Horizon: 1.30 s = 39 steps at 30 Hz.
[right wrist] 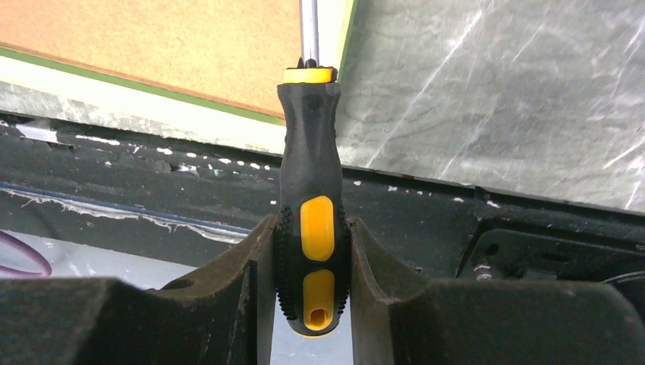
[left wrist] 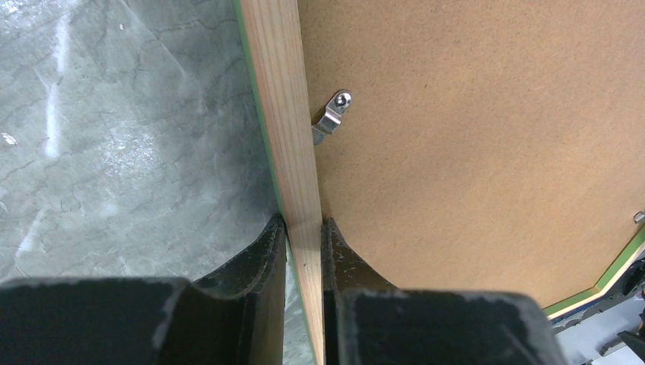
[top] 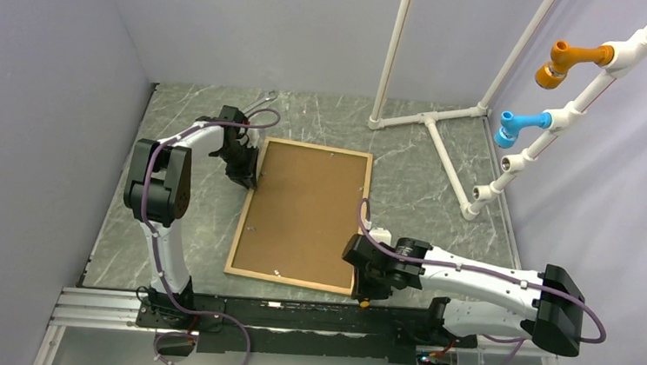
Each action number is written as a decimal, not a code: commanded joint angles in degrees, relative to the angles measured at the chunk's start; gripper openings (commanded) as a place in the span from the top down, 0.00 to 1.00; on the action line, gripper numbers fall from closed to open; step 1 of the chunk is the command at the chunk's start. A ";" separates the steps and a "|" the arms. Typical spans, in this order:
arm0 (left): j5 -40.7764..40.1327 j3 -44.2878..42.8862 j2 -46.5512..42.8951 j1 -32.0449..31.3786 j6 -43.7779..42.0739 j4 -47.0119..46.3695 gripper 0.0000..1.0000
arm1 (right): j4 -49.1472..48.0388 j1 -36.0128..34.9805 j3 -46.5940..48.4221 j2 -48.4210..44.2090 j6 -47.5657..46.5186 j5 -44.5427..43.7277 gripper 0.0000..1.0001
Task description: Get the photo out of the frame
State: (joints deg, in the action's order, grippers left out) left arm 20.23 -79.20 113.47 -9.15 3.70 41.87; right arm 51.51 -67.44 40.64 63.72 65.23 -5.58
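Observation:
The frame (top: pixel 241 230) lies face down on the marble table, its light wood back edges around a brown backing board (top: pixel 305 207). The photo is hidden under that board. My left gripper (top: pixel 249 175) is shut on the frame's left rail (left wrist: pixel 285 114) near the far corner, one finger (left wrist: pixel 258 258) on each side. A metal clip (left wrist: pixel 332 115) sits on the board just beyond the fingers. My right gripper (top: pixel 365 292) is at the frame's near right corner, shut on a black and yellow screwdriver (right wrist: pixel 308 152). The screwdriver's shaft points along the frame's right rail toward the far side.
A white pipe stand (top: pixel 433 126) with orange (top: pixel 565 62) and blue (top: pixel 521 124) fittings stands at the back right. A black mounting rail (top: pixel 292 315) runs along the near edge. Grey walls close in on the left, back and right.

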 commanded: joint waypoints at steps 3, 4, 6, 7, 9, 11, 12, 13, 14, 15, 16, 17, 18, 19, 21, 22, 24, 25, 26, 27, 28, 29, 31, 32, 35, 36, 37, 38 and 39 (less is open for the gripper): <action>1.79 -1.93 0.40 -0.96 -0.98 1.51 1.00 | 0.71 4.88 6.49 -0.31 -9.86 -6.76 1.00; 1.75 -1.88 0.37 -0.96 -0.98 1.56 1.00 | 1.43 7.49 7.56 -0.01 -11.46 -7.71 1.00; 1.42 -1.58 0.03 -0.96 -0.95 1.49 1.00 | 1.55 13.10 9.19 0.44 -15.69 -7.95 1.00; 1.25 -1.38 -0.09 -1.03 -0.93 1.40 1.00 | 1.35 16.23 10.04 0.51 -17.82 -7.21 1.00; 1.12 -1.44 0.02 -1.16 -1.06 1.52 1.00 | -0.09 21.13 10.94 0.02 -21.70 -4.52 1.00; 1.04 -1.86 0.37 -1.37 -1.02 1.82 1.00 | -2.12 24.78 11.57 -0.20 -24.82 -1.67 1.00; 1.11 -1.98 0.38 -1.40 -1.07 2.03 1.00 | -2.26 26.17 12.21 0.38 -25.87 -0.79 1.00; 1.01 -1.99 0.30 -1.48 -1.02 1.96 1.00 | -2.00 27.07 13.02 1.11 -26.43 -0.22 1.00; 0.85 -1.81 0.20 -1.55 -0.95 1.84 1.00 | -2.05 27.57 13.73 1.88 -26.93 0.58 1.00; 0.72 -1.69 0.02 -1.57 -0.98 1.68 1.00 | -2.44 27.82 14.20 2.56 -27.23 1.74 1.00; 0.74 -1.63 -0.08 -1.58 -0.94 1.64 1.00 | -3.31 27.98 14.43 3.24 -27.52 3.05 1.00; 0.77 -1.77 0.16 -1.58 -0.97 1.79 1.00 | -4.40 28.11 14.46 3.58 -27.59 4.14 1.00; 0.82 -2.16 0.38 -1.58 -0.98 2.12 1.00 | -5.19 28.14 14.35 4.12 -27.61 4.67 1.00; 0.90 -2.48 0.63 -1.58 -0.93 2.36 1.00 | -6.01 28.34 14.11 4.67 -27.61 4.96 1.00; 1.06 -2.06 0.19 -1.57 -0.94 2.13 1.00 | -6.86 28.82 13.75 6.31 -27.22 5.31 1.00; 0.81 -1.82 -0.09 -1.64 -0.90 1.89 1.00 | -7.16 29.13 13.50 7.07 -26.92 5.96 1.00; 0.82 -1.77 -0.24 -1.61 -0.81 1.63 1.00 | -8.39 29.50 13.09 8.64 -26.51 7.01 1.00; 1.05 -2.06 -0.07 -1.61 -0.76 1.84 1.00 | -9.21 29.63 13.04 9.41 -26.48 6.77 1.00; 1.25 -2.46 0.22 -1.64 -0.80 2.08 1.00 | -9.71 29.70 13.10 10.24 -26.40 6.33 1.00; 1.43 -2.55 0.40 -1.66 -0.77 2.27 1.00 | -10.06 29.72 13.18 10.98 -26.34 5.83 1.00; 1.51 -2.50 0.33 -1.63 -0.79 2.19 1.00 | -10.10 29.89 13.34 11.78 -26.24 5.03 1.00; 1.37 -2.31 0.14 -1.65 -0.76 2.07 1.00 | -10.05 30.02 13.51 12.71 -26.14 4.15 1.00; 1.04 -2.15 -0.15 -1.62 -0.72 1.84 1.00 | -9.69 30.37 14.03 14.56 -25.77 3.26 1.00; 1.06 -2.23 -0.23 -1.64 -0.72 1.95 1.00 | -9.35 30.55 14.29 15.53 -25.57 2.96 1.00; 1.14 -2.54 -0.10 -1.59 -0.73 2.21 1.00 | -7.94 31.06 15.13 18.05 -24.38 2.02 1.00; 1.05 -2.52 -0.16 -1.61 -0.72 2.11 1.00 | -7.83 31.13 15.31 18.50 -24.04 1.92 1.00; 0.96 -2.47 -0.33 -1.58 -0.72 2.06 1.00 | -7.63 31.18 15.48 18.89 -23.52 1.71 1.00; 1.03 -2.51 -0.36 -1.58 -0.60 2.00 1.00 | -7.39 31.23 15.73 19.27 -23.16 1.42 1.00; 1.18 -2.58 -0.36 -1.58 -0.62 1.99 1.00 | -7.17 31.19 15.96 19.58 -22.95 1.19 1.00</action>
State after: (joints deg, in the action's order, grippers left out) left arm 19.00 -79.75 113.54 -10.00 3.75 42.59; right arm 43.66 -36.60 53.23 82.78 40.16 -1.80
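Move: The next clip, far along the frame's right rail, lies about 26 cm ahead of the right hand, 3 cm to its left and some 4 cm below; from the left hand it is roughly 28 cm to the right and 1 cm ahead. The lower right clip sits about 12 cm ahead of the right hand and 4 cm left, the top-rail clip some 35 cm ahead and 11 cm left. The near right frame corner is level with it, 3 cm left. Keeping its grip on the screwdriver handle, shaft pointing ahead, the right hand lifts about 5 cm while swinging quickly forward over the frame's right rail, then sinks back to its starting height, some 15 cm farther out, bringing the tool towards the far right clip. The fingers tilt forward some 10 degrees and come nearly back. The left hand still pinches the left rail, holding the frame. ##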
